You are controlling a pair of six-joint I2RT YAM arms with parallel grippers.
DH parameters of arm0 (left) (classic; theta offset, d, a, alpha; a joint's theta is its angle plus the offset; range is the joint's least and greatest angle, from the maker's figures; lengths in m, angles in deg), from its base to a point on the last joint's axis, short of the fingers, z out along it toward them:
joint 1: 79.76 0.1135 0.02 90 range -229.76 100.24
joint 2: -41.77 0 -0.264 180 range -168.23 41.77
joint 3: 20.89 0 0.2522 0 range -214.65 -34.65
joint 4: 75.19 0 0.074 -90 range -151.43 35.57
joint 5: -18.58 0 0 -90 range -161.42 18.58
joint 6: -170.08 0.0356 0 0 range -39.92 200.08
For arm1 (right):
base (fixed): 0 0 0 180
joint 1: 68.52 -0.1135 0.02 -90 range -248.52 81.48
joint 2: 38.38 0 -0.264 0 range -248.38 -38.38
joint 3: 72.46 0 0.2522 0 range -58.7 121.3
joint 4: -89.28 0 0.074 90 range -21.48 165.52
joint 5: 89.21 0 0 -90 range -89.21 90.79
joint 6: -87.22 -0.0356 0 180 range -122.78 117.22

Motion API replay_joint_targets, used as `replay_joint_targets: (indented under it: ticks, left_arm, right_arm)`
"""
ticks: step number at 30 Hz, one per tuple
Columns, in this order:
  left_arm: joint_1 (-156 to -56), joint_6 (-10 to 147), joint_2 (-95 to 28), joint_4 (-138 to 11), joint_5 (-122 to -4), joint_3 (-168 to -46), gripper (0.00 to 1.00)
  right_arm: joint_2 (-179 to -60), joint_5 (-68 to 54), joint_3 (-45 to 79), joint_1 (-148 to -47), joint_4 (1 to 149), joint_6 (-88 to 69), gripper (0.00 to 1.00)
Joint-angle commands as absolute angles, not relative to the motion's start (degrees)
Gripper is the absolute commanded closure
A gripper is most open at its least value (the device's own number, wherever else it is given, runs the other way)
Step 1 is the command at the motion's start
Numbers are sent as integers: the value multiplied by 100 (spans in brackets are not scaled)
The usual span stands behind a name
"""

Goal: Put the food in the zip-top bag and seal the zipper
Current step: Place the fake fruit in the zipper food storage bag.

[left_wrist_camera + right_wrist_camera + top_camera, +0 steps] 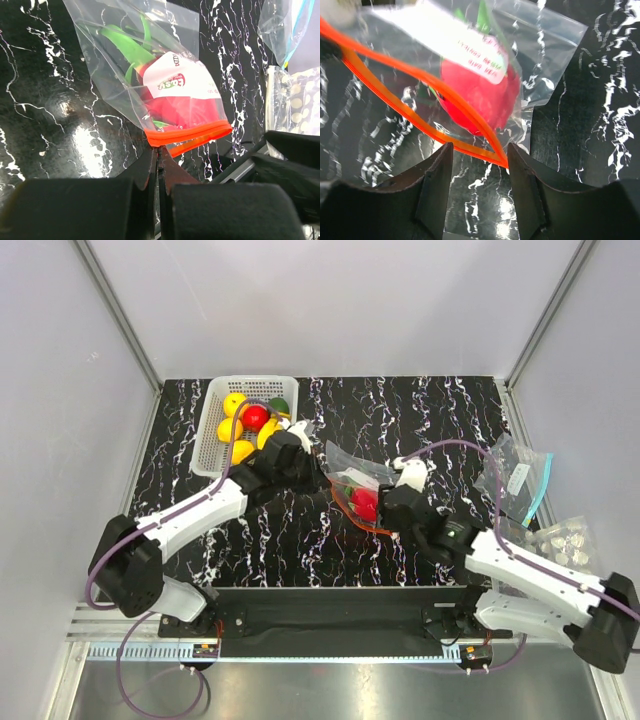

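The clear zip-top bag [350,465] [100,65] [545,45] lies mid-table with a pink-red dragon fruit [364,502] [185,105] [480,95] inside it. Its red-orange zipper [190,134] [395,102] gapes, the two strips apart. My left gripper [318,480] [159,149] is shut, its tips pinching the left end of the zipper edge. My right gripper [383,508] [480,147] stands open at the other end. There the zipper's corner lies between its fingers and touches the right one. More toy fruits [240,425] sit in the white basket.
The white mesh basket [210,440] stands at the back left, close behind my left arm. A clear bag with a teal edge [520,480] [280,25] and a bubbled sheet [565,540] [295,100] lie at the right edge.
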State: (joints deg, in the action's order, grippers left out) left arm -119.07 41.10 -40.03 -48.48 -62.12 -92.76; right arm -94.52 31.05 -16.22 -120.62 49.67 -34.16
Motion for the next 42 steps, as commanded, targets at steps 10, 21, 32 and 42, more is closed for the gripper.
replay_joint_targets:
  ticks: [10,21,32,42]
  left_arm:
    - [-11861,4527,-3892,-4641,-5920,-9881,100]
    - [-11852,4686,-3857,-4394,-6149,-9943,98]
    - [-11931,4299,-2382,-5114,-6579,-8265,33]
    - [-13054,3096,-1817,-6790,-7976,-6648,24]
  right_arm:
    - [-10421,3084,-984,-12047,5522,-2265,51]
    - [-11247,3217,-659,-11968,5627,-2194,96]
    - [-11563,2979,53,-11915,5179,-2484,100]
    - [-11827,2479,467,-11897,5073,-2502,100]
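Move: The far lip of the bag's orange zipper lies about 3 cm ahead, 3 cm left and 3 cm below the half-open right hand; the dragon fruit inside is some 4 cm ahead, 3 cm left and 5 cm below that hand. The zipper's left corner is in the left fingers. From that hand the near lip is roughly 4 cm back, 4 cm right and 5 cm below; the fruit is level with it, 6 cm right, 6 cm below. The bag's mouth passes from one hand to the other: the right hand dips about 3 cm while going forward and left, closes on the far zipper lip, then rises again and carries on left with it. The left, first lifting slightly with its corner still pinched, opens wide, lets go and backs off about 7 cm and some to the left, sinking at the end. ##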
